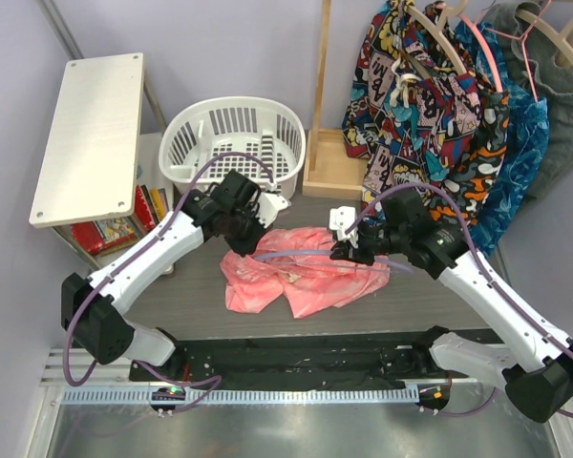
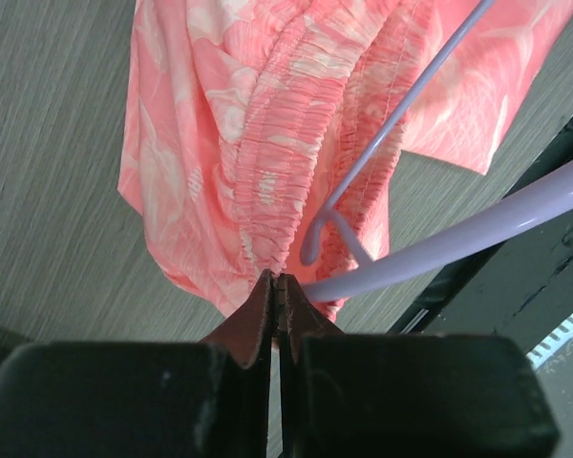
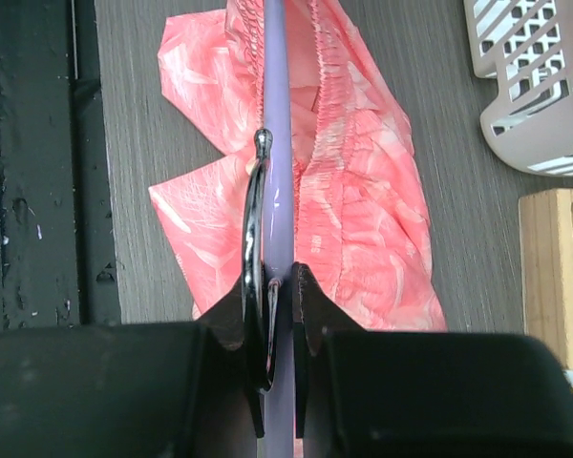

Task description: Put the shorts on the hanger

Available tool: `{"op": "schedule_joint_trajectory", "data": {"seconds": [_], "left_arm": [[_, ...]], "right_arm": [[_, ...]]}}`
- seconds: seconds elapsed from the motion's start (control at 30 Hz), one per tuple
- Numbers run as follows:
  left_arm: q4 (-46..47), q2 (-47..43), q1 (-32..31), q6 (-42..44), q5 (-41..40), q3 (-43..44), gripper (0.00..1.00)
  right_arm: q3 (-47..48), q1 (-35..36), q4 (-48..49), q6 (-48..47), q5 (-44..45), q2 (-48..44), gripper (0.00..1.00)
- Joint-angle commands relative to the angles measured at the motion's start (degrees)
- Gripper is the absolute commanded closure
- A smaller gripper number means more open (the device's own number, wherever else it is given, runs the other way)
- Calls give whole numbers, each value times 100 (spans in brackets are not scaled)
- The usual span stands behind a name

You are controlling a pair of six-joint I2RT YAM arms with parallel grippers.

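The coral-pink shorts [image 1: 296,272] lie crumpled in the middle of the grey table. My left gripper [image 1: 246,243] sits at their upper left corner. In the left wrist view this left gripper [image 2: 277,279] is shut, its tips pinching the end of the gathered waistband of the shorts [image 2: 267,143]. The lavender hanger [image 2: 458,243] crosses just right of those tips. My right gripper [image 1: 342,250] is at the shorts' right side. In the right wrist view the right gripper [image 3: 279,277] is shut on the hanger [image 3: 277,143], whose bar runs straight out over the shorts [image 3: 363,210].
A white slotted basket [image 1: 234,143] stands behind the left arm. A wooden stand base [image 1: 332,167] is at the back, with comic-print and blue garments [image 1: 430,105] hanging at the back right. A white shelf board [image 1: 91,134] is at the left. A black strip [image 1: 296,358] edges the near side.
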Motion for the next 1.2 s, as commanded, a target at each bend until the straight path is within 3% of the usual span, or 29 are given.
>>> {"op": "schedule_joint_trajectory", "data": {"seconds": [0.0,0.6,1.03,1.1,1.13,1.17], "left_arm": [[-188,-35,-8,-259,346,282,100],[49,132,-131,-805,962,686,100],[321,413,-113,-1201,1252,1020,100],[260,361,-43,-982,1235,1082,90],[260,221,36,-876,1331,1073,70],[321,116,280,-832,1427,1030,61]], "right_arm": [[-114,18,896,25,-407,89,99],[-404,27,2848,842,-776,1021,99],[-633,133,3157,1010,-1066,1039,99],[-694,124,3131,957,-1057,977,99],[-721,124,3122,948,-1048,951,99],[-738,124,3113,939,-1048,899,99]]}}
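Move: The left hand already pinches the shorts' waistband; the left end of the hanger is about 3 cm to its right and level with it. The right hand, gripping the hanger by its middle, has the waistband's pinched edge some 19 cm to its left, 1 cm farther out and 6 cm lower. From the left hand, the shorts' middle lies about 14 cm right, 5 cm back and 9 cm below; the white basket is roughly 21 cm ahead, 2 cm left and 7 cm below. Leftward about 5 cm, with some forward and downward travel, the right hand feeds the hanger's left arm into the waistband, keeping its grip. Meanwhile the left hand draws the pinched waistband some 5 cm to the right and a little up along the hanger, its fingertips swinging right about 15 degrees, and only at the very end do its fingers begin to part. ##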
